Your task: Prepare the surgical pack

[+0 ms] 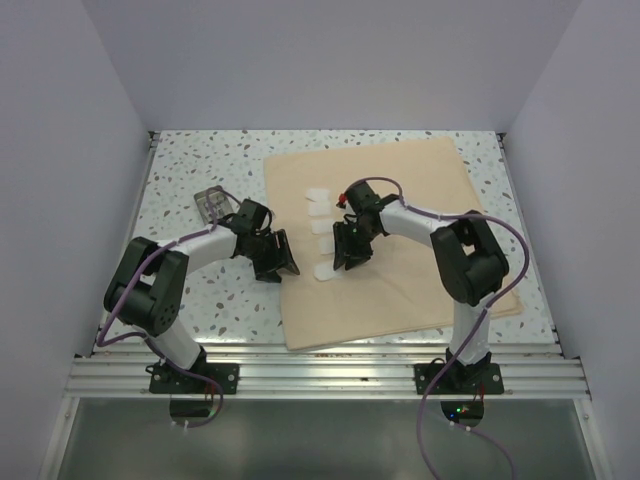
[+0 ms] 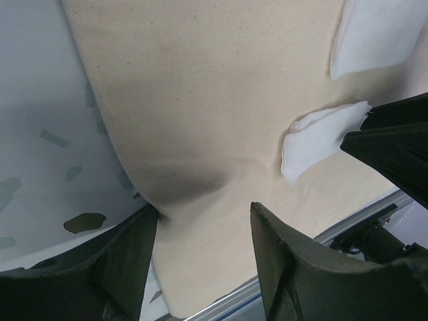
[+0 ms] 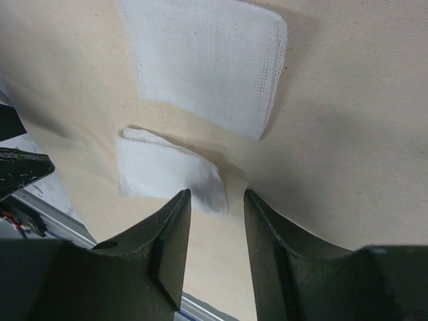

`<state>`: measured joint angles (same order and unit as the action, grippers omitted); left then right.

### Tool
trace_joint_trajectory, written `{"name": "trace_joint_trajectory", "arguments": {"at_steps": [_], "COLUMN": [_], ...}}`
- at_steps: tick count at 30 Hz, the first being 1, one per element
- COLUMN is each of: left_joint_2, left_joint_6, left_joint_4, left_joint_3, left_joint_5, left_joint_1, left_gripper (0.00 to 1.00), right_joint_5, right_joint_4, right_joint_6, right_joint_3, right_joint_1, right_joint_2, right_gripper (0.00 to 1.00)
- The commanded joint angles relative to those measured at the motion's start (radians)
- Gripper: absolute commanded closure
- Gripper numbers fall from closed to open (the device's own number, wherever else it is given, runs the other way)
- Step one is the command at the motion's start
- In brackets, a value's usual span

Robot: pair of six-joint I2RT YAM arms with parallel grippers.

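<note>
The tan cloth [image 1: 420,230] lies spread flat on the table. Several white gauze squares [image 1: 320,225] sit in a column near its left side. My left gripper [image 1: 275,258] is open and low over the cloth's left edge [image 2: 200,120], with one finger [image 2: 127,261] at that edge. My right gripper [image 1: 350,245] is open and down on the cloth, its tips [image 3: 215,200] beside a small rumpled gauze [image 3: 167,175]. A larger flat gauze [image 3: 207,60] lies beyond it. The silver tin [image 1: 213,205] stands on the table left of the cloth. Steel instruments show in the tin.
The speckled table [image 1: 200,300] has white walls at the back and on both sides. A metal rail [image 1: 320,375] runs along the near edge. The two grippers are close together, and the right one [image 2: 394,147] shows in the left wrist view.
</note>
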<state>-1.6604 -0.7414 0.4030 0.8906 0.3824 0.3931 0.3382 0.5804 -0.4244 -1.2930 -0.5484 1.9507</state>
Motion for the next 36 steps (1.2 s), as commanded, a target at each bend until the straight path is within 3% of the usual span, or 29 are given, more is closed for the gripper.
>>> {"name": "trace_joint_trajectory", "arguments": {"at_steps": [1, 4, 16, 20, 27, 36], "left_joint_2": [-0.015, -0.019, -0.029, -0.025, -0.016, -0.015], "left_joint_6": [-0.007, -0.010, -0.016, -0.018, -0.018, -0.021], "left_joint_4": [-0.055, -0.064, -0.082, -0.082, -0.082, -0.095], "left_joint_3": [0.013, 0.008, -0.010, -0.013, -0.021, -0.033], "left_joint_5": [0.004, 0.012, 0.023, 0.023, 0.021, 0.026], "left_joint_1": [0.004, 0.006, 0.007, 0.007, 0.007, 0.007], "left_gripper": [0.38, 0.38, 0.38, 0.38, 0.38, 0.38], "right_joint_5": [-0.019, -0.024, -0.019, -0.022, -0.018, -0.021], "right_joint_4": [-0.022, -0.010, -0.010, 0.002, 0.055, 0.159], "right_joint_6": [0.021, 0.024, 0.021, 0.021, 0.042, 0.068], "right_joint_3": [-0.043, -0.060, -0.084, -0.112, -0.175, -0.353], "right_joint_1": [-0.001, -0.002, -0.025, -0.028, -0.027, -0.013], "right_joint_2": [0.031, 0.040, 0.074, 0.086, 0.048, 0.033], "right_gripper": [0.59, 0.66, 0.66, 0.83, 1.00, 1.00]}}
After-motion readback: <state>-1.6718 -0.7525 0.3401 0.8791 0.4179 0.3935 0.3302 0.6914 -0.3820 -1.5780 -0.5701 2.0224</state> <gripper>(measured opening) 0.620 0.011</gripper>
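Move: The nearest white gauze lies with its right end already between the right fingers, its middle about 3 cm to that hand's left, level with it front to back and about 1 cm lower. The next gauze is some 6 cm ahead and 2 cm left of the hand, and another about 10 cm ahead and 4 cm left. From the left hand, the nearest gauze lies roughly 10 cm to the right and 1 cm ahead. The nearest gauze is pinched by its right end: the right fingers creep forward and left about 2 cm at table height while closing from half open to shut. Then they draw it up some 5 cm, still going forward and left, in front of the left hand, which stays low at the cloth's left edge, fingers still apart. ##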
